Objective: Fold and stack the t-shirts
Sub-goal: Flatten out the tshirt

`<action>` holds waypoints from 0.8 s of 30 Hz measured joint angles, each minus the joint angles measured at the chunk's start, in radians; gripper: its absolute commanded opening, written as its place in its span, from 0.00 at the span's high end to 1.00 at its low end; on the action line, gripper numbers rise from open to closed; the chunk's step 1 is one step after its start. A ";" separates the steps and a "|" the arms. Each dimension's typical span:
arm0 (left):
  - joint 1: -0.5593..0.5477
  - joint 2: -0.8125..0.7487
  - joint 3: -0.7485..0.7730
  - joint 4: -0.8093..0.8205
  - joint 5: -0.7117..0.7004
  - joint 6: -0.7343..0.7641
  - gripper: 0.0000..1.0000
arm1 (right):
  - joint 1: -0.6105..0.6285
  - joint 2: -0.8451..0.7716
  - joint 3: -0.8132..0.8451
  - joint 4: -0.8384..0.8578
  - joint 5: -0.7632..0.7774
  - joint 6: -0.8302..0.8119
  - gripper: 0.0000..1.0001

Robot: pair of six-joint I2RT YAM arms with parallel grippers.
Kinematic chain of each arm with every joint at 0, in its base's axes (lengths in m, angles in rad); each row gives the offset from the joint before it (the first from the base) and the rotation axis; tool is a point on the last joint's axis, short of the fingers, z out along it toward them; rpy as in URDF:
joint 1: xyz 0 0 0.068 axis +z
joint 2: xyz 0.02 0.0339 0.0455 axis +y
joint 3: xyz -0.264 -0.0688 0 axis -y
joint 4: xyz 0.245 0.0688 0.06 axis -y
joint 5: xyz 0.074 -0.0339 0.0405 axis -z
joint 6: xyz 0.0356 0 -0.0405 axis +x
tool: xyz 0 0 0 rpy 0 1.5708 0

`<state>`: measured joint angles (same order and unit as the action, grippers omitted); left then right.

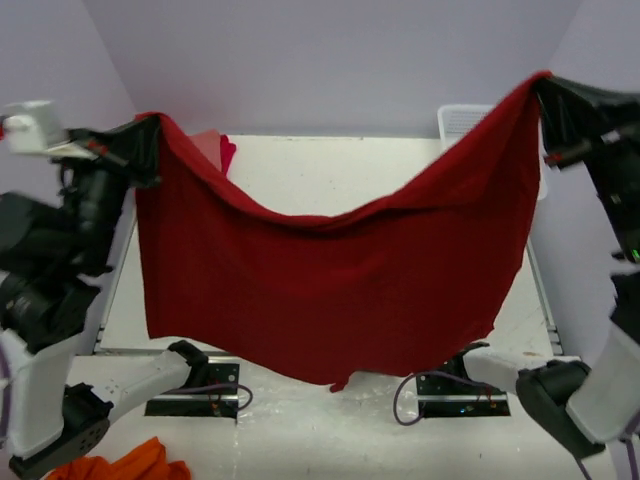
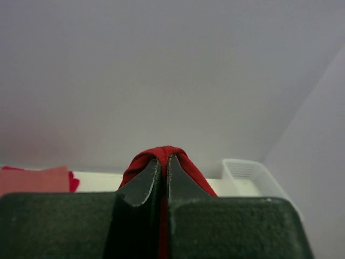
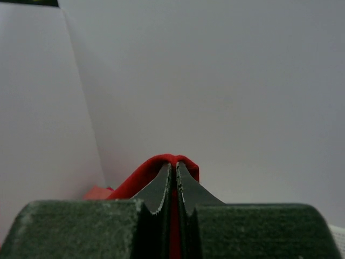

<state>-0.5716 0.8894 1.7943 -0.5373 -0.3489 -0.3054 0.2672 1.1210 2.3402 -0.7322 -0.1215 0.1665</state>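
Observation:
The big dark red t-shirt hangs spread in the air between both arms, sagging in the middle, its lower hem near the table's front edge. My left gripper is shut on its top left corner; the cloth wraps over the closed fingertips. My right gripper is shut on the top right corner, cloth draped over its tips. Behind the held shirt, at the table's back left, a salmon-pink t-shirt lies folded on a brighter red one; they also show in the left wrist view, pink and red.
A white plastic basket stands at the back right of the white table, also seen in the left wrist view as basket. An orange cloth lies off the table's front left. Lilac walls close in the back and sides.

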 measured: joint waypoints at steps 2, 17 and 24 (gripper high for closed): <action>0.000 0.084 -0.035 0.052 -0.064 0.052 1.00 | 0.000 0.145 0.065 0.011 0.021 -0.030 1.00; 0.092 0.544 0.206 0.099 -0.124 0.246 1.00 | -0.006 0.483 0.115 -0.013 0.116 -0.212 1.00; 0.092 0.254 0.070 0.073 -0.108 0.207 1.00 | 0.002 0.153 -0.038 0.002 0.135 -0.232 1.00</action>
<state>-0.4797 1.1435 1.8645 -0.4644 -0.4568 -0.0982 0.2691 1.2736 2.3024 -0.7307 0.0132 -0.0658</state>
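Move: The red t-shirt hangs between both hands, its middle about 22 cm inward of each and some 20 cm below the left, nearer 28 below the right. The bare table's middle, which it is swung over, lies 15 cm ahead of the left hand, 23 right, 60 down; from the right hand, 18 ahead, 23 left, 68 down. The pink folded stack is some 34 ahead and 14 left of the left hand; the white basket 39 ahead and 19 right of the right hand. The t-shirt, still pinched at a top corner in each shut gripper, is flung out over the table: both hands sweep fast forward, left about 20 cm and right 25, sinking some 10 cm and tipping down 15 to 20 degrees, then reverse, pulling back and rising again. Meanwhile the left hand's left side rolls up and the right hand's rolls down. ##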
